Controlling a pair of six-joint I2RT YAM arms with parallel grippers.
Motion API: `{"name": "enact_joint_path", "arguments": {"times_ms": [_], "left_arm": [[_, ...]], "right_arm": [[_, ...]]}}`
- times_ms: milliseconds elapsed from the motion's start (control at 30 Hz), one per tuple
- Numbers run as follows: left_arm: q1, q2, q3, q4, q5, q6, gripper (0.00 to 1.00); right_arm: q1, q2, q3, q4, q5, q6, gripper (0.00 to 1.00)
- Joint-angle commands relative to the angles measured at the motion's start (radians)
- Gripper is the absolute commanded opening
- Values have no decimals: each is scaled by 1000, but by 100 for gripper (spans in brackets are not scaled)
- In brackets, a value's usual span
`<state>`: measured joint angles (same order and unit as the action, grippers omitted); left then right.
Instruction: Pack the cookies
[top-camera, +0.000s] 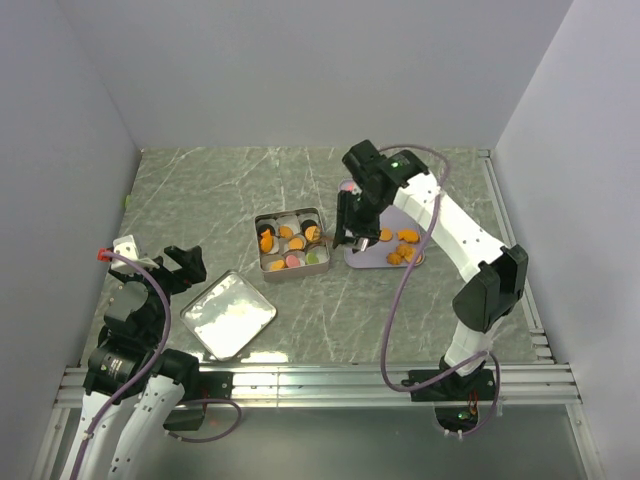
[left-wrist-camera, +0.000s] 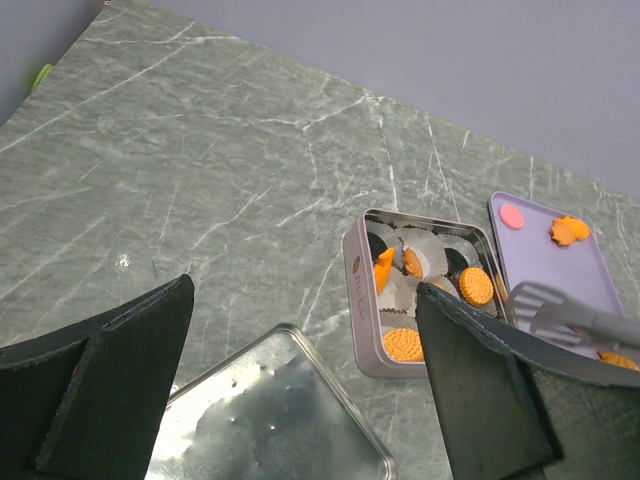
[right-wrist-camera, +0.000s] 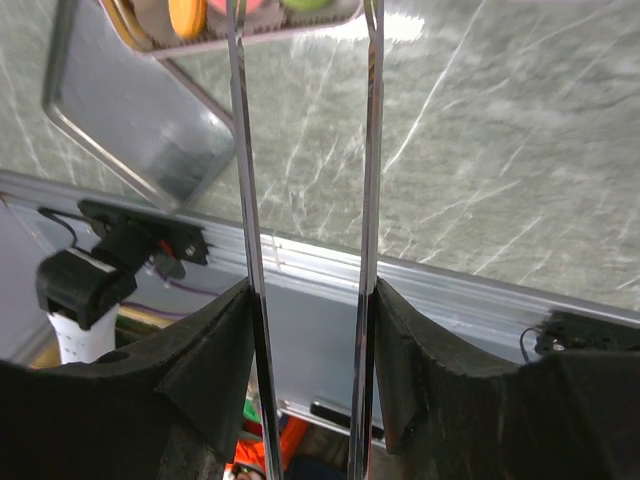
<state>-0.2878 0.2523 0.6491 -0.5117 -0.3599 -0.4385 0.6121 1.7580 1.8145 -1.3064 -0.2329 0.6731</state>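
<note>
Several orange cookies (top-camera: 402, 250) lie on the lavender tray (top-camera: 375, 262), with a pink one (left-wrist-camera: 511, 216) at its far end. More cookies (left-wrist-camera: 476, 286) sit in paper cups inside the square silver tin (top-camera: 295, 272). My right gripper (top-camera: 352, 225) hangs over the gap between tin and tray, shut on metal tongs (right-wrist-camera: 243, 150). The two tong arms stand apart, and the tong tips (left-wrist-camera: 565, 315) hover over the tin's right edge with nothing visible between them. At the near left, my left gripper (left-wrist-camera: 305, 295) is wide open and holds nothing.
The tin's flat silver lid (top-camera: 228, 314) lies on the marble table in front of the left arm, well below the left fingers. A metal rail (top-camera: 320, 380) runs along the near table edge. Grey walls close in the left, back and right.
</note>
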Motion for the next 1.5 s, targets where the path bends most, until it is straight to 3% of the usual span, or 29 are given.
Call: {"name": "enact_joint_path", "arguments": {"times_ms": [0,167,467,867,1467], "left_arm": [[-1,5,1,38,9,9,99],[-1,10,1,38,12,9,99],[-1,15,1,38,15,11,99],[-1,19,1,38,9,7,99],[-1,34,4,36,2,6,100]], "right_arm": [[-75,-37,80,-37,50,-27,54],[-242,-72,72,-47,87,-82,54],[-485,-112,-89,61,181,-129,54],[-759,0,-191,188,231,-173,53],[-792,-3,-547,320,187,-217,53]]}}
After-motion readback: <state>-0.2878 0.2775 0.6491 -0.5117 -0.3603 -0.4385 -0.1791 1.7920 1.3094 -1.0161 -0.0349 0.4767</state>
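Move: The tongs in my right hand are empty. They go to the bare table just right of the purple tray, some 29 cm to my right, 5 cm ahead and about 21 cm down. The tray lies about 12 cm ahead and 10 cm right, its shell cookies 6 cm ahead and 15 cm right; the cookie box stands 7 cm ahead, 12 cm left. From my left hand that bare spot is roughly 10 cm ahead, 61 cm right. I keep hold of the tongs with my right hand and swing them away from the cookie box, about 30 cm to the right and 10 cm forward, over the purple tray. Once past its right edge I sink some 15 cm and draw back about 5 cm towards the bare table, turning clockwise on the way until my fingers point nearly straight down. ##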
